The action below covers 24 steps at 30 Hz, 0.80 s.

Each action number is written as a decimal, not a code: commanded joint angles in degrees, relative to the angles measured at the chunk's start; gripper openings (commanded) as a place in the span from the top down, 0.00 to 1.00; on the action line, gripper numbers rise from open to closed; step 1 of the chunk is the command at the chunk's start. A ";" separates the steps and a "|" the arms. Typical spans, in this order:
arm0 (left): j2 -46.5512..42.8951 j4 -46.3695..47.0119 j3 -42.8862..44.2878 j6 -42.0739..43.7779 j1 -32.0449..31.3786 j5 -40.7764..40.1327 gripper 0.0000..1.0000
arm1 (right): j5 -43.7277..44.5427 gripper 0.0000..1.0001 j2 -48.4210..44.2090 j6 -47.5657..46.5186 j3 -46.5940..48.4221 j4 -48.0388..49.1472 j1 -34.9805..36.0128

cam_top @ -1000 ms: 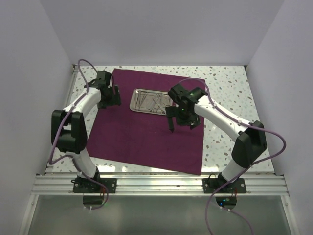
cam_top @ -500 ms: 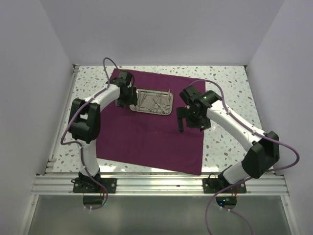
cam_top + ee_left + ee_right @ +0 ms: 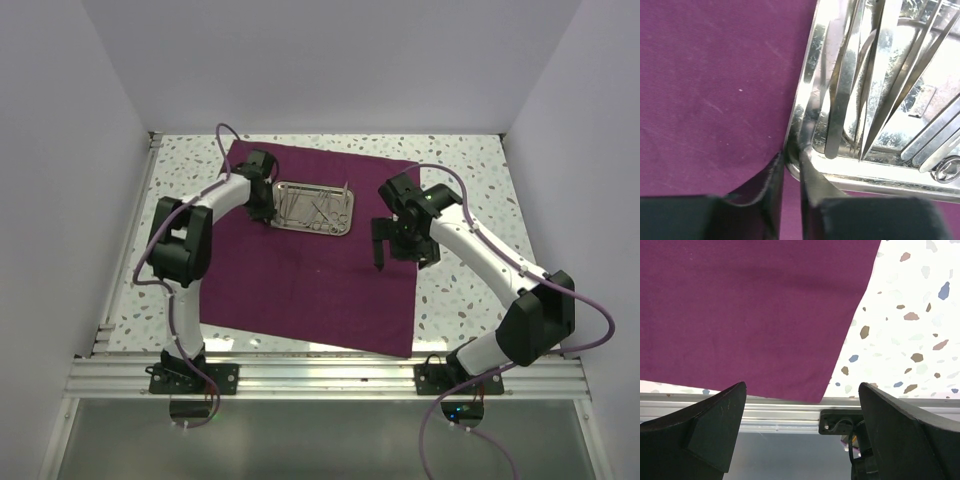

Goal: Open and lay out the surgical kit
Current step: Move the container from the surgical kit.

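The dark purple cloth wrap [image 3: 300, 280] lies spread flat on the table. On its far half sits the steel tray [image 3: 312, 231], with thin silver forceps and tweezers [image 3: 315, 207] inside. My left gripper [image 3: 262, 207] is at the tray's near left corner. In the left wrist view its jaws [image 3: 791, 157] stand narrow, one finger outside and one inside, pinching the tray's rim [image 3: 875, 176] beside the instruments [image 3: 880, 75]. My right gripper [image 3: 385, 250] hovers open above the cloth's right edge [image 3: 755, 305], with nothing between its fingers [image 3: 801, 390].
Speckled white tabletop [image 3: 470, 180] shows around the cloth. An aluminium rail [image 3: 320, 375] runs along the near edge, and the right wrist view looks down on it [image 3: 780, 412]. Plain walls close in the left, right and back sides.
My left arm swung right from the cloth's left side to the tray's corner and its jaws closed in on the rim. My right gripper drew right, away from the tray.
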 commanded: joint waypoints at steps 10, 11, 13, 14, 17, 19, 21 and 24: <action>-3.17 -1.03 0.55 2.39 0.23 2.29 1.00 | 0.81 0.02 -0.46 -1.59 0.35 -0.37 -0.99; -4.23 -1.03 -0.24 2.75 0.23 2.29 1.00 | 0.90 0.02 -0.46 -1.68 0.26 -0.37 -0.99; -7.83 -1.29 -2.96 4.06 0.23 2.02 1.00 | 1.08 0.02 -0.46 -1.86 0.17 -0.20 -1.26; -9.14 -1.29 -4.02 4.50 0.23 2.02 1.00 | 1.17 0.02 -0.29 -1.94 0.09 -0.02 -1.52; -14.51 -1.73 -8.68 5.65 0.23 2.72 1.00 | 0.99 0.01 0.33 -2.12 0.08 0.42 -1.69; -18.55 -2.08 -12.01 5.74 0.23 3.87 1.00 | 0.99 0.02 1.12 -2.38 0.08 0.95 -1.78; -22.32 -2.26 -13.95 5.65 0.14 5.35 1.00 | 1.17 0.02 2.26 -2.82 0.08 1.56 -1.78; -26.80 -3.05 -17.29 5.12 0.23 7.21 1.00 | 1.52 0.02 4.27 -3.17 0.35 2.52 -2.05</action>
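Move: The container, a steel tray, has its near-left corner right between the left hand's part-open fingertips. Its middle lies about 11 cm to the right of that hand and 4 cm farther out, at about the same height. Inside it the tweezers lie some 5 cm right of the hand and 4 cm ahead, the scissors about 14 cm right and 3 cm ahead. From the right hand the container's middle is roughly 23 cm ahead, 23 cm to the left and 13 cm below. The container's left rim, just by its near-left corner, is pinched as the left fingers close fully on it. The left hand stays nearly in place for about half the time with its grip shut, then draws back about 6.5 cm and rises some 6 cm together, gathering speed and drifting slightly left, the wrist hardly turning; it keeps the rim pinched and pulls the container back over the purple cloth. ##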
